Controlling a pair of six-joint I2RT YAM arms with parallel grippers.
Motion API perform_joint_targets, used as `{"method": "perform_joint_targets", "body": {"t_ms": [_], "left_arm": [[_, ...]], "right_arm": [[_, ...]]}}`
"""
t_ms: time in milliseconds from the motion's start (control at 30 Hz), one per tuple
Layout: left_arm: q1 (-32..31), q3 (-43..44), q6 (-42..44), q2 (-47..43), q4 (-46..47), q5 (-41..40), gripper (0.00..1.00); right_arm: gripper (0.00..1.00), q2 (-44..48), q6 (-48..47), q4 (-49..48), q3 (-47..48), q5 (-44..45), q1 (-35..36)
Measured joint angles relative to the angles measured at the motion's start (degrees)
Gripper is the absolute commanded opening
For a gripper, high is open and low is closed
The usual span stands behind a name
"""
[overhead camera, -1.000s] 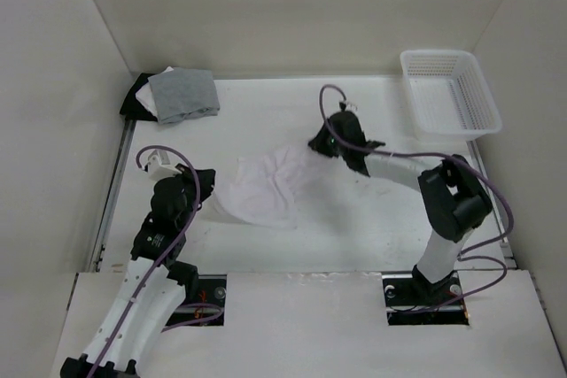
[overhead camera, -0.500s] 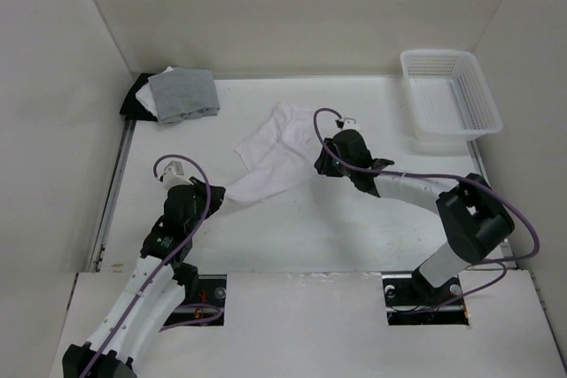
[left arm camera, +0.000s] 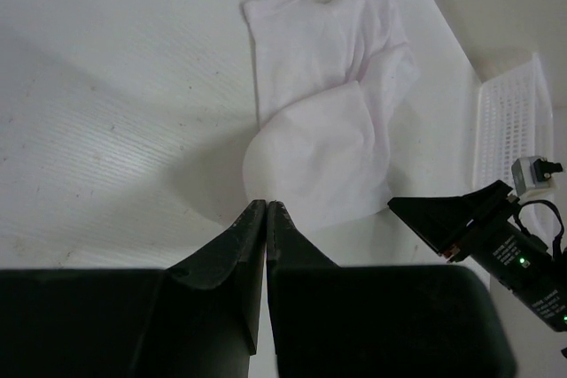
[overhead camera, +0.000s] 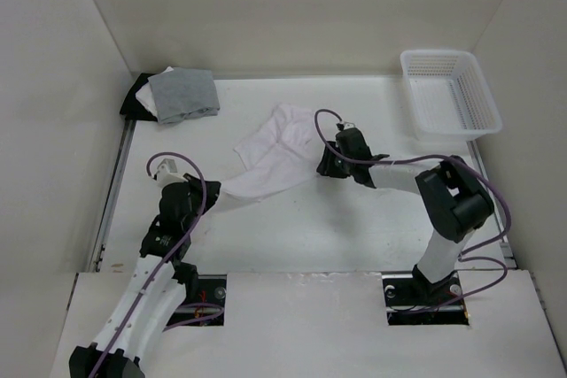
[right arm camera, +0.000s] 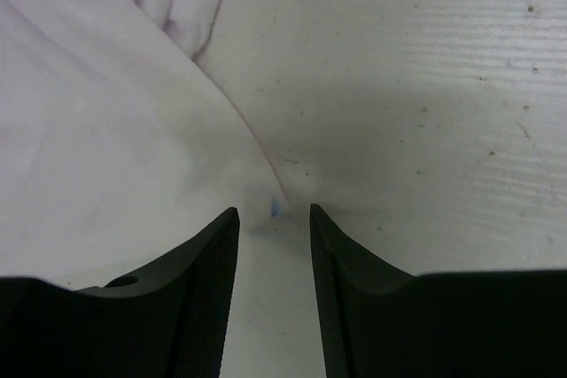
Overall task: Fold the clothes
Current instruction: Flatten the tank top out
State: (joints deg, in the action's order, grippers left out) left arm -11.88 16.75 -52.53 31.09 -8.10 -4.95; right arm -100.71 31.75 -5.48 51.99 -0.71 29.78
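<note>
The clothes [overhead camera: 270, 155], a thin white garment, lie flattened and creased in the middle of the table, tapering toward the near left. My left gripper [overhead camera: 215, 190] sits at that near-left tip, jaws pressed shut on the fabric's edge. From the left wrist the clothes [left arm camera: 328, 130] spread away from the shut left gripper [left arm camera: 266, 204]. My right gripper [overhead camera: 322, 165] rests at the garment's right edge. In the right wrist view the right gripper [right arm camera: 274, 212] stands open, and the clothes [right arm camera: 106, 148] end with a hem and a small blue mark between its fingertips, gripped by nothing.
A white plastic basket [overhead camera: 449, 93] stands at the back right, also visible as the basket [left arm camera: 509, 130] from the left wrist. A grey folded cloth [overhead camera: 182, 95] lies on a black cloth [overhead camera: 135, 102] in the back left corner. White walls enclose the table.
The garment was carried toward the back and laid out flatter. The right gripper opened and let go of its edge. The left arm lowered, still pinching the fabric.
</note>
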Motion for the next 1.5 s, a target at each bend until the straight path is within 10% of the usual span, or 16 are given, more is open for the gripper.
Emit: {"method": "perform_joint_targets", "body": {"t_ms": [633,833,1100,1500], "left_arm": [[0.15,0.0,-0.07,1.33,2.01,0.7,0.02],[-0.92,2.93,-1.53,1.2,1.84,0.5,0.02],[-6.75,22.16,-2.56,-3.98,1.36,-2.8,0.02],[-5.68,49.68,1.2,-4.04,6.4,-6.47,0.02]], "right_arm": [[0.0,-2.56,3.43,-6.21,-0.98,-4.68,-1.62],[0.0,18.4,2.78,0.11,-6.84,2.84,0.94],[0.0,56.04,-1.57,16.11,6.73,21.09,18.23],[0.0,56.87,-23.96,21.0,38.88,52.24,49.81]]}}
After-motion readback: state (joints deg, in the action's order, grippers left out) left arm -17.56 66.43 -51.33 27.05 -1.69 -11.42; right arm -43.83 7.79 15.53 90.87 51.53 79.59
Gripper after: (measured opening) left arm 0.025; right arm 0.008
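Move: The free corner of the tank top lies right at the right hand's open fingertips, only about 1 cm ahead, 1 cm left and 1 cm below; the crumpled middle of the top is some 10 cm farther out and 8 cm to the left of the hand, the white basket about 19 cm ahead and 31 cm right. From the left hand, already gripping the other corner, the free corner is roughly 24 cm right, 4 cm ahead and 10 cm down. Sliding in barely 2 cm, the right fingers close and pinch the tank top's free corner while the left keeps its grip on the other. Then both hands sweep fast up off the table and back towards the bases, the right some 55 cm up and drifting right, the left about 45 cm, both tipping their fingers steeply upward by more than 50 degrees. ##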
